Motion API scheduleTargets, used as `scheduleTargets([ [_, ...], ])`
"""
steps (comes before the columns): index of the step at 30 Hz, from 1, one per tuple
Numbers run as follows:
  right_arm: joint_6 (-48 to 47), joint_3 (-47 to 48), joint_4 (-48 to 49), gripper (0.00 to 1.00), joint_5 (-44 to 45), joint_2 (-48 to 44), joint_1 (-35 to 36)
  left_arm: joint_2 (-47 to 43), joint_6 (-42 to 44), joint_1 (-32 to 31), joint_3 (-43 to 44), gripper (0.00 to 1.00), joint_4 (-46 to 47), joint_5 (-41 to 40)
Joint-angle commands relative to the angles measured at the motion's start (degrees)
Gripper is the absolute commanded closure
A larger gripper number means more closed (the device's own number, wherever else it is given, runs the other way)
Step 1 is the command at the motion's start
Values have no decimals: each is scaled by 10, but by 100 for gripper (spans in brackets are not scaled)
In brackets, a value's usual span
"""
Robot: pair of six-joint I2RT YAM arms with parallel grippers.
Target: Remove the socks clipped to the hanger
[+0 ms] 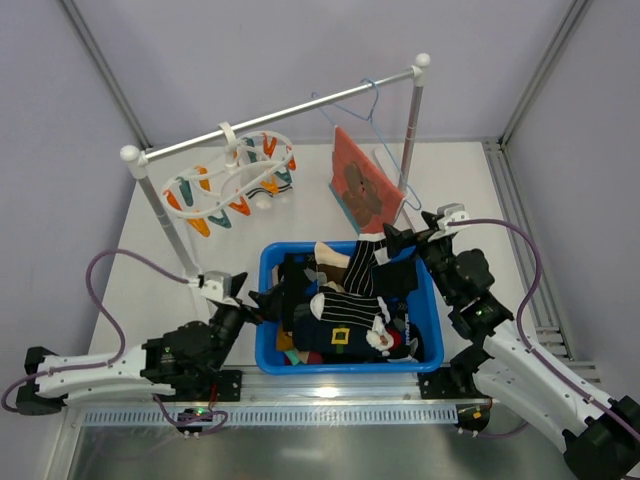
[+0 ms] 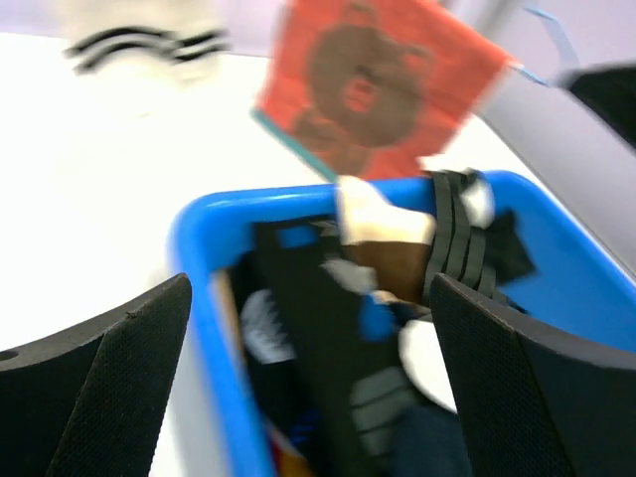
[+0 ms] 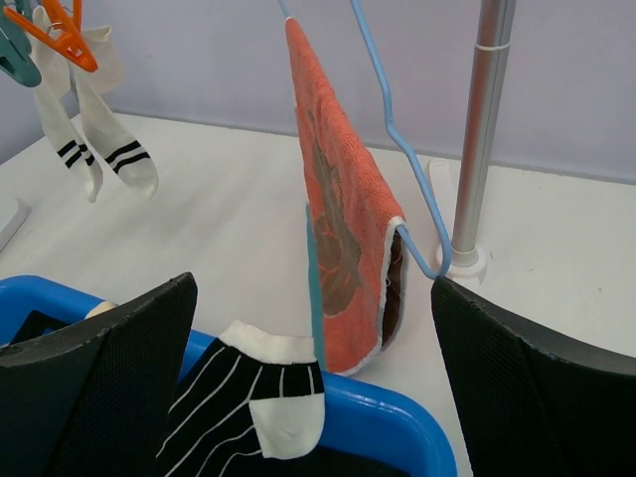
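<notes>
The white oval hanger (image 1: pixel 228 172) with orange and teal pegs hangs from the rail at the back left. A pair of white socks (image 1: pixel 262 197) with black stripes is still clipped to it, and in the right wrist view these socks (image 3: pixel 97 151) dangle from an orange peg (image 3: pixel 55 35). My left gripper (image 1: pixel 262 299) is open over the left rim of the blue basket (image 1: pixel 350 367), holding nothing. The left wrist view is blurred; there the left gripper (image 2: pixel 310 288) looks down on loose socks (image 2: pixel 397 397) in the basket (image 2: pixel 199 238). My right gripper (image 1: pixel 400 240) is open and empty at the basket's far right corner.
An orange bear-print cloth (image 3: pixel 343 229) hangs on a pale-blue wire hanger (image 3: pixel 397 129) beside the rack's right pole (image 3: pixel 485 129). A black sock with white stripes (image 3: pixel 248 407) drapes over the basket's far rim (image 3: pixel 417 417). The rack's left pole (image 1: pixel 165 215) stands behind my left arm.
</notes>
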Motion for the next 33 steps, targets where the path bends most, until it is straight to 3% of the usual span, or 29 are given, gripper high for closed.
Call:
scheduleTargets([
  [1,2,4,31,0,-12,7,-3,-88,25,2,-54,0,12,-186],
  [3,2,5,34,0,-17,14,-3,-142,100,20,-83,1,48,-195],
  [6,2,8,39,0,-29,24,-4,-247,133,54,-88,0,39,-178],
  [11,4,8,42,0,-39,28,-4,-168,169,117,-81,0,118,-191],
  [16,9,5,45,0,-58,22,-6,-143,54,239,-34,0,-13,-68],
  [19,9,4,45,0,-65,19,-6,-66,13,305,-6,0,-30,18],
  [21,9,3,43,0,-66,16,-6,-4,-8,361,11,0,-27,56],
  [24,10,-3,43,0,-68,5,-6,33,-54,475,14,0,-16,165],
  [26,10,-5,42,0,-71,2,-6,43,-76,531,11,1,-12,206],
  [27,11,-6,42,0,-74,-2,-7,46,-90,588,4,0,-10,225],
  [30,12,-4,44,0,-83,-1,-7,55,-109,654,-5,1,3,286],
  [33,11,-4,47,0,-87,4,-7,60,-107,664,-21,0,34,269],
])
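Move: From the left hand, empty and open at the bin's near-left edge, the middle of the round clip hanger is about 23 cm ahead, 7 cm left and 13 cm higher. Its white socks hang about 26 cm straight ahead, 4 cm up. The left post stands some 20 cm ahead and 27 cm left; the blue bin's middle is about 24 cm right, 5 cm ahead and 16 cm down. From the right hand the hanger is about 48 cm left, 10 cm ahead and 10 cm up. Leftward first, quickly, then forward and left together, the left hand sweeps away from the blue bin to below the hanger's near-left side, close to the left post: about 19 cm left, 11 cm forward and a little down. The wrist swings some 40 degrees counter-clockwise, the open fingers touching nothing. The open right hand eases about 2 cm left. ##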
